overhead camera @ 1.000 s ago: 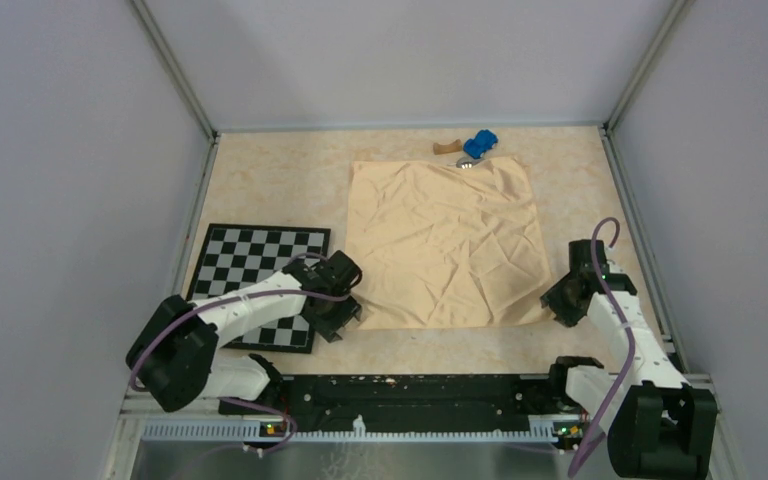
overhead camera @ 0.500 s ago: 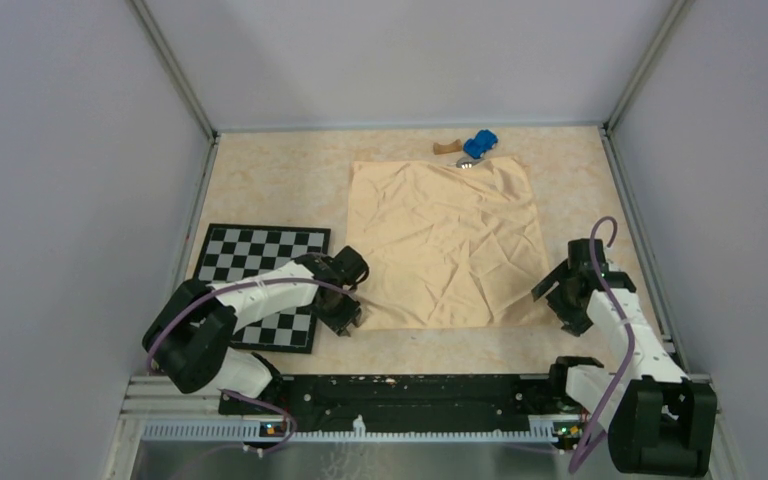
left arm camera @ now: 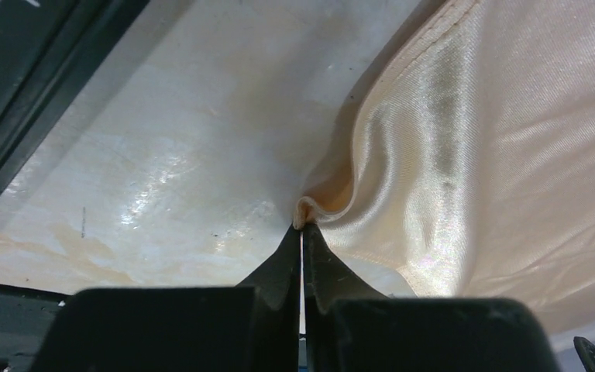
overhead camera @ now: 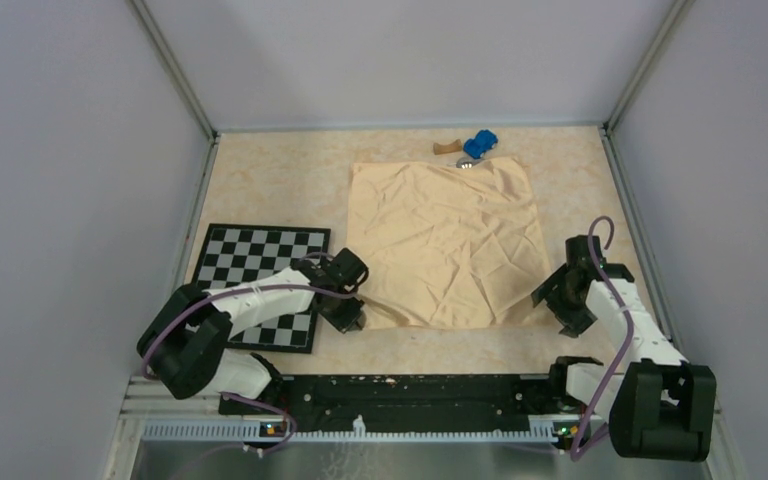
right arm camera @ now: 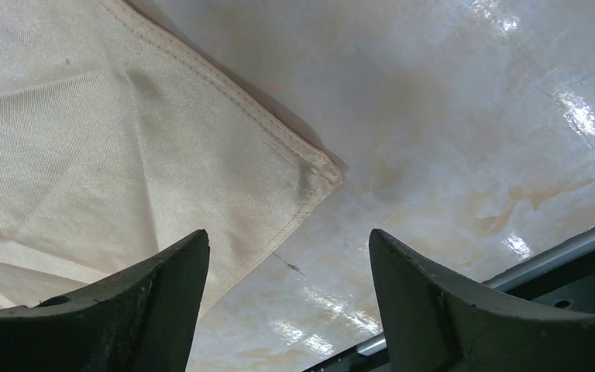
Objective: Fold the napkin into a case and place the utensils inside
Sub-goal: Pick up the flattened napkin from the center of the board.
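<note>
The peach-orange napkin (overhead camera: 445,243) lies spread flat on the table, not folded into a case. My left gripper (overhead camera: 354,318) is shut on its near left corner, and the pinched cloth (left arm camera: 310,208) bunches just past the fingertips (left arm camera: 288,256). My right gripper (overhead camera: 552,308) stands open over the napkin's near right corner (right arm camera: 310,170), which lies flat between and ahead of the two fingers (right arm camera: 163,287). One shiny utensil (overhead camera: 466,162) peeks out at the napkin's far edge; the rest of the utensils are hidden.
A black-and-white checkerboard mat (overhead camera: 250,270) lies left of the napkin, under my left arm. A blue toy car (overhead camera: 479,145) and a brown wooden block (overhead camera: 446,148) sit beyond the napkin's far edge. Grey walls close in both sides.
My left gripper has closed on the napkin's near left corner and drawn it slightly inward. My right gripper has opened wide and settled over the near right corner.
</note>
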Tool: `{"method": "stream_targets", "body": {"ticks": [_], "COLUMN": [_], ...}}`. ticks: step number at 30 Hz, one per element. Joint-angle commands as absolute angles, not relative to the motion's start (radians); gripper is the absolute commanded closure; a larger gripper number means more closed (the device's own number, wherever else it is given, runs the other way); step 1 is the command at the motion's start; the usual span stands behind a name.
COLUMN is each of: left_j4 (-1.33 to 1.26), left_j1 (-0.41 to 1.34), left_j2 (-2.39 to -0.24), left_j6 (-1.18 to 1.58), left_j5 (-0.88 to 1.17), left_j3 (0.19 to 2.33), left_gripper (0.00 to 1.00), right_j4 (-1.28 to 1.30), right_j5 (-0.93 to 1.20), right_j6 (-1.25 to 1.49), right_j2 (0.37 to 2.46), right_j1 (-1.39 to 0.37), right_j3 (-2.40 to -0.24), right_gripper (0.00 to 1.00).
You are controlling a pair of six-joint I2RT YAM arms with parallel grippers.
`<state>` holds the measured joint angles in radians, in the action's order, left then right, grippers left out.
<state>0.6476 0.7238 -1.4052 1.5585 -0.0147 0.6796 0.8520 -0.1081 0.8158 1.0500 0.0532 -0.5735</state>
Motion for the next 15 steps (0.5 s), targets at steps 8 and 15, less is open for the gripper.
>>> {"method": "stream_targets", "body": {"ticks": [8, 15], "left_j4": [0.686, 0.719], "left_j1": [0.727, 0.727], "left_j2": [-1.319, -1.222], "left_j6": [1.517, 1.486], "left_j5": [-0.209, -0.245], "left_j3": [0.625, 0.621], "left_gripper": [0.69, 0.51], "right_j4": [0.804, 0.757], "right_j5": [-0.164, -0.177], "right_j6": [0.854, 0.847], "right_j2": [1.143, 1.191], "right_j1": [0.060, 0.060], "right_j3": [-0.590, -0.600], "right_gripper": [0.41, 0.52]}}
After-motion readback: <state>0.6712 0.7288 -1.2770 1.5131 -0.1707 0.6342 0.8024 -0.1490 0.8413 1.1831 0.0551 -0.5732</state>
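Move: The left hand's shut fingertips sit on the napkin's near left corner, bunched right at them; the chessboard's middle is about 17 cm to the left and 6 cm ahead. For the right hand, open above the cloth, the napkin's near right corner lies about 2 cm to its right, level fore and aft, and 2 cm below, with the napkin's middle some 14 cm ahead and 19 cm left. Leftward, after a first small push forward, the left hand goes about 3 cm while rising 1 cm, opening its shut fingers to nearly half and letting go of the bunched near left corner. Meanwhile the right hand sinks roughly 2 cm over the near right corner, drifting slightly right, and narrows its still-open fingers around the corner without pinching it. ##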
